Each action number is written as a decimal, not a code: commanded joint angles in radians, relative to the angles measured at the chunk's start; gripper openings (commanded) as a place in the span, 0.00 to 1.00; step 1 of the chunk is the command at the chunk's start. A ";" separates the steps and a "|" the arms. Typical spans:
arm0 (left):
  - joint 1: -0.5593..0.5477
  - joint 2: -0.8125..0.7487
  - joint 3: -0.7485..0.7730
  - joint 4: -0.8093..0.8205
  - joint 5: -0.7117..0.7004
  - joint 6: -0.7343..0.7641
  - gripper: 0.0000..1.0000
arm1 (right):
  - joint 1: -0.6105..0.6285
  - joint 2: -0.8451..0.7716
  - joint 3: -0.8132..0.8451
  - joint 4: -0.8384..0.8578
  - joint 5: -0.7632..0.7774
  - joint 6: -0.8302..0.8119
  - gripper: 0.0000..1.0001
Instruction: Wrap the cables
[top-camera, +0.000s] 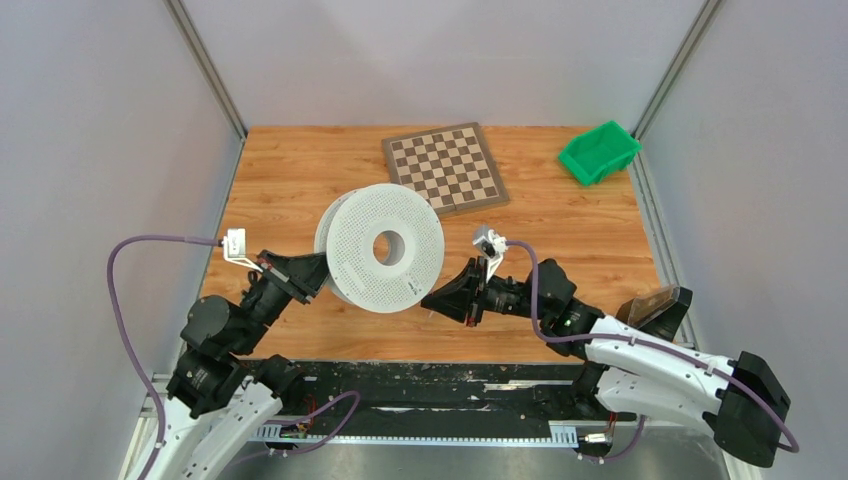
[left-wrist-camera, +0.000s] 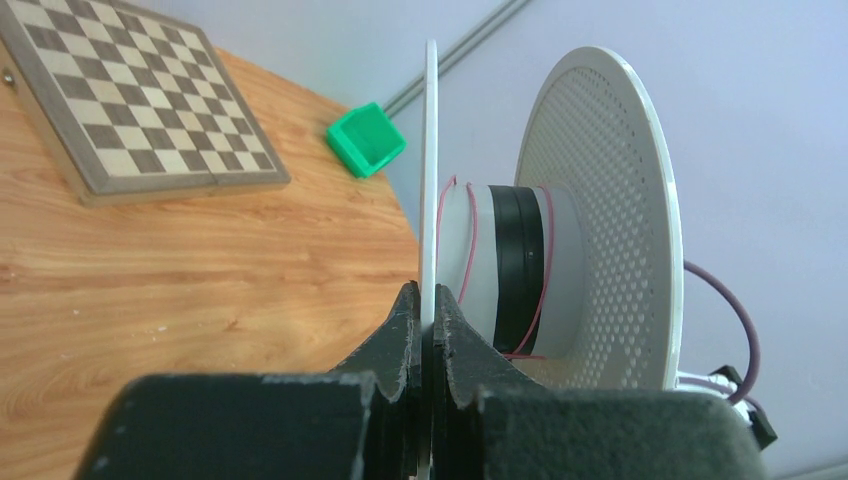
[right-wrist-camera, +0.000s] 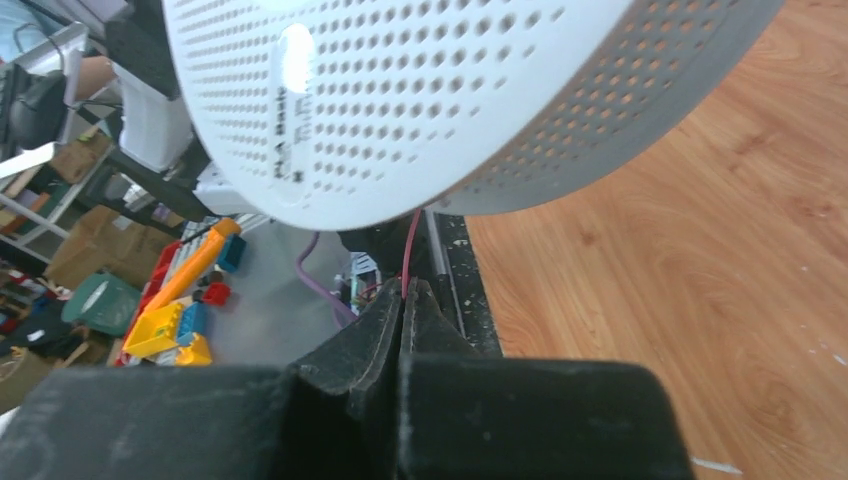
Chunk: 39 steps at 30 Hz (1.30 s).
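A white perforated spool is held off the table at the middle. My left gripper is shut on the rim of its rear flange; in the left wrist view both fingers clamp that thin flange edge. A thin red cable loops around the spool's hub beside a black band. My right gripper sits just right of and below the spool, shut on the red cable, which runs up from the fingertips to the spool's underside.
A folded chessboard lies at the back middle of the wooden table. A green bin stands at the back right corner. Purple arm cables loop beside each arm.
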 joint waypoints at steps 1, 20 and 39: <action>-0.001 -0.019 -0.010 0.193 -0.082 -0.023 0.00 | 0.011 0.014 -0.021 0.215 -0.065 0.144 0.00; -0.001 0.005 -0.132 0.439 -0.060 -0.332 0.00 | 0.104 0.240 0.011 0.691 0.189 0.477 0.00; -0.001 0.039 -0.187 0.499 -0.079 -0.449 0.00 | 0.103 0.427 0.035 0.994 0.468 0.617 0.00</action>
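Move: Below and to the right of the spool, the right hand holds the red cable. The spool's middle lies about 9 cm to this hand's left, 2 cm ahead and 9 cm above it; a white scrap lies on the table some 12 cm ahead, 2 cm to the right and 20 cm below. From the left hand, which pinches the flange nearer the table, the spool's middle is roughly 10 cm right, 4 cm ahead and 1 cm up; the cable at the right fingertips is 19 cm right, 2 cm ahead and 8 cm below. Keeping its pinch on the red cable, the right hand climbs about 9 cm and shifts left towards the hub, first drawing back 3 cm, then swinging forward 6 cm, its fingertips tilting up some 35 degrees and ending between the flanges. The left hand keeps the flange, edging forward and rolling the spool so that its right side rises. ##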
